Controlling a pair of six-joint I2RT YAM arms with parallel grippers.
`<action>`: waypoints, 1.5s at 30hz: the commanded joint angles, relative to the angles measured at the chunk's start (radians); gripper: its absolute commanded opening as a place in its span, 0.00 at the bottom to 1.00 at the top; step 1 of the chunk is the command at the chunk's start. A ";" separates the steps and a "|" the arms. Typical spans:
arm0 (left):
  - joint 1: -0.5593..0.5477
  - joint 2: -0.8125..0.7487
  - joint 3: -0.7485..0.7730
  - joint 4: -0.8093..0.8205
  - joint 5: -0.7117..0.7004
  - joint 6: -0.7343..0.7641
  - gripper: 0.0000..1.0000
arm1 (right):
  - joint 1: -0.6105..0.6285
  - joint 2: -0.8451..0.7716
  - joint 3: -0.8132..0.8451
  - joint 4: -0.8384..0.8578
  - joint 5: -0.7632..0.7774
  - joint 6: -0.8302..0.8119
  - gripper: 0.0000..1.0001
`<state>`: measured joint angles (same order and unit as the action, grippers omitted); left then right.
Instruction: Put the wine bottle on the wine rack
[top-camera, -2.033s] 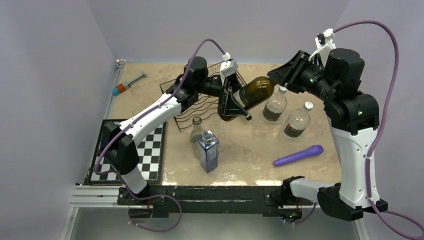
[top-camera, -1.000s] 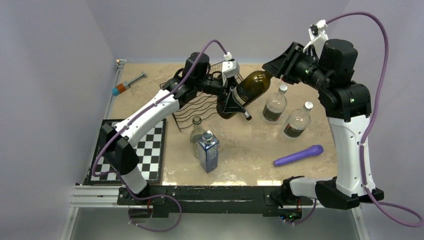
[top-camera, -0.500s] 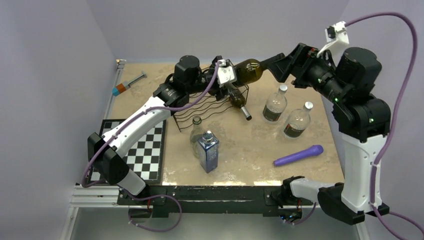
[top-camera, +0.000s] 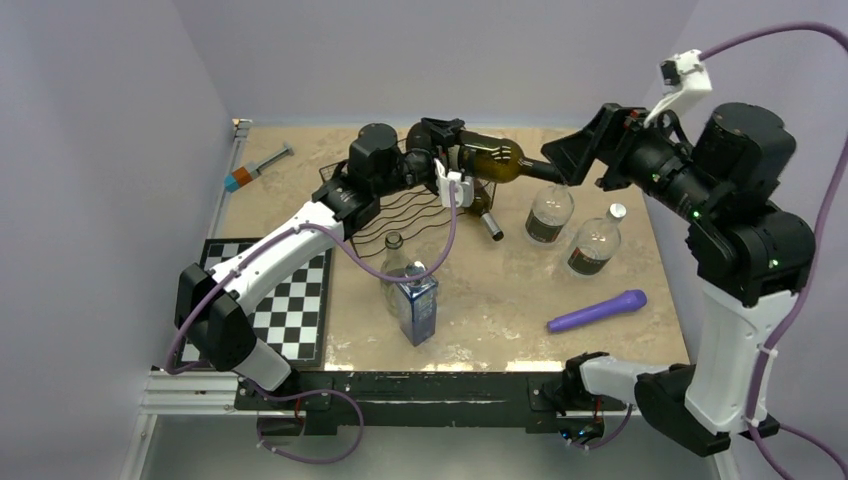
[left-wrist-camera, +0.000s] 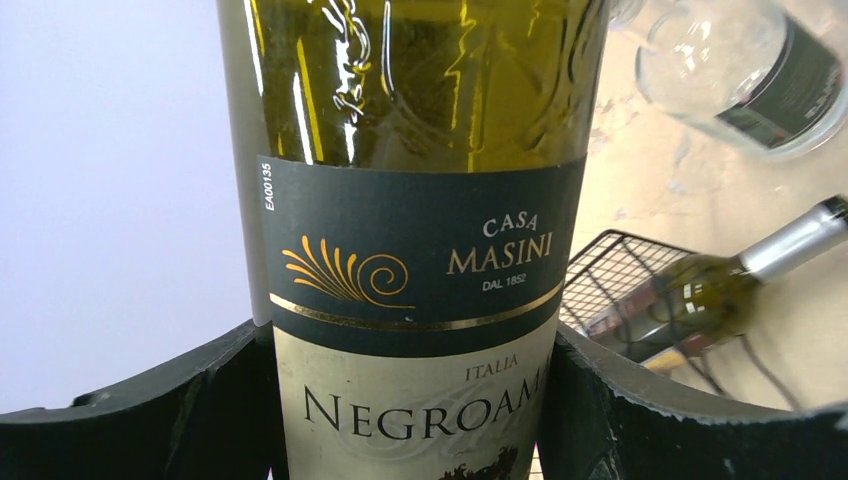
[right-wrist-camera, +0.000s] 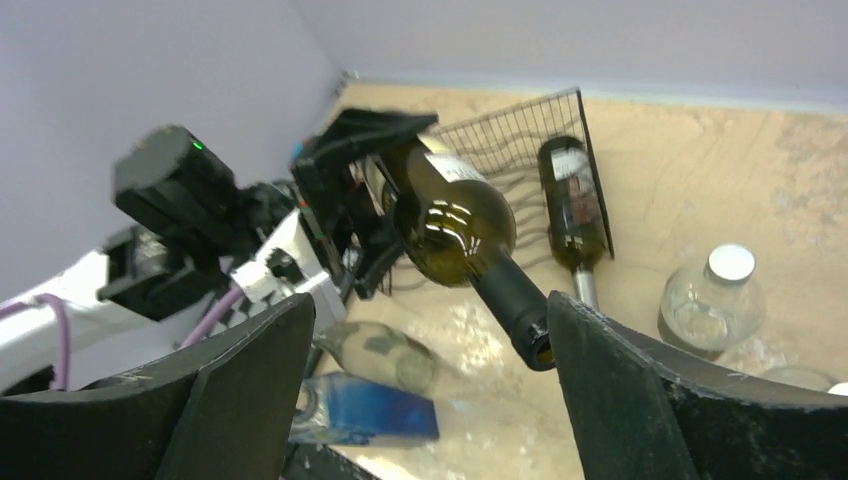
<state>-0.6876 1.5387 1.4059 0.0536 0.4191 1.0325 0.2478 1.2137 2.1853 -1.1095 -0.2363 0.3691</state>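
Note:
The wine bottle (top-camera: 497, 158) is dark green glass with a dark and cream label. My left gripper (top-camera: 450, 168) is shut on its labelled body and holds it in the air, nearly level, above the back right of the black wire wine rack (top-camera: 395, 208). In the left wrist view the bottle (left-wrist-camera: 415, 250) fills the gap between both fingers of my left gripper (left-wrist-camera: 415, 410). Its neck points right, towards my right gripper (top-camera: 572, 160). That gripper (right-wrist-camera: 430, 390) is open; the bottle (right-wrist-camera: 455, 220) has its mouth between the fingers, close to one of them.
A second dark bottle (top-camera: 480, 205) lies at the rack's right end, its neck sticking out forwards. Two clear capped bottles (top-camera: 550, 210) (top-camera: 595, 240) stand right of it. A glass bottle (top-camera: 393, 262), blue carton (top-camera: 417, 305), purple handle (top-camera: 598, 311), checkerboard (top-camera: 290, 300) and a tool (top-camera: 258, 168) lie around.
My left arm has lifted the bottle from beside the rack's right end up and back, turning it so its neck points right. My right arm has risen and drawn back to the right.

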 joint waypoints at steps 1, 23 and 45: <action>-0.002 -0.012 0.028 0.221 0.027 0.221 0.00 | 0.002 0.064 -0.013 -0.146 -0.045 -0.075 0.86; 0.000 0.048 0.035 0.368 0.060 0.371 0.00 | 0.018 0.183 -0.162 -0.246 -0.213 -0.220 0.67; -0.030 0.066 0.016 0.414 0.084 0.358 0.00 | 0.158 0.274 -0.129 -0.254 -0.078 -0.322 0.58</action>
<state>-0.7055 1.6310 1.3926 0.2680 0.4652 1.4124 0.3794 1.4723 2.0171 -1.3800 -0.3313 0.0818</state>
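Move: The left gripper already holds the wine bottle by its labelled body; the neck lies about 9 cm back, 8 cm right and 4 cm above that hand. From the empty right gripper, the neck is some 6 cm ahead, 6 cm left and 14 cm below. The racked bottle lies about 18 cm ahead of the right hand, 6 cm left and 46 cm down; the nearer clear bottle stands roughly 10 cm ahead, 9 cm right and 41 cm down. Lower the open right gripper some 18 cm onto the held bottle's neck, easing left about 5 cm and slightly forward, tipping the fingers down and swinging them counter-clockwise, then draw them partway in around the neck. Keep the left grip on the body and roll that wrist about 25 degrees to swing the neck back and down, while that hand drifts slightly right. ##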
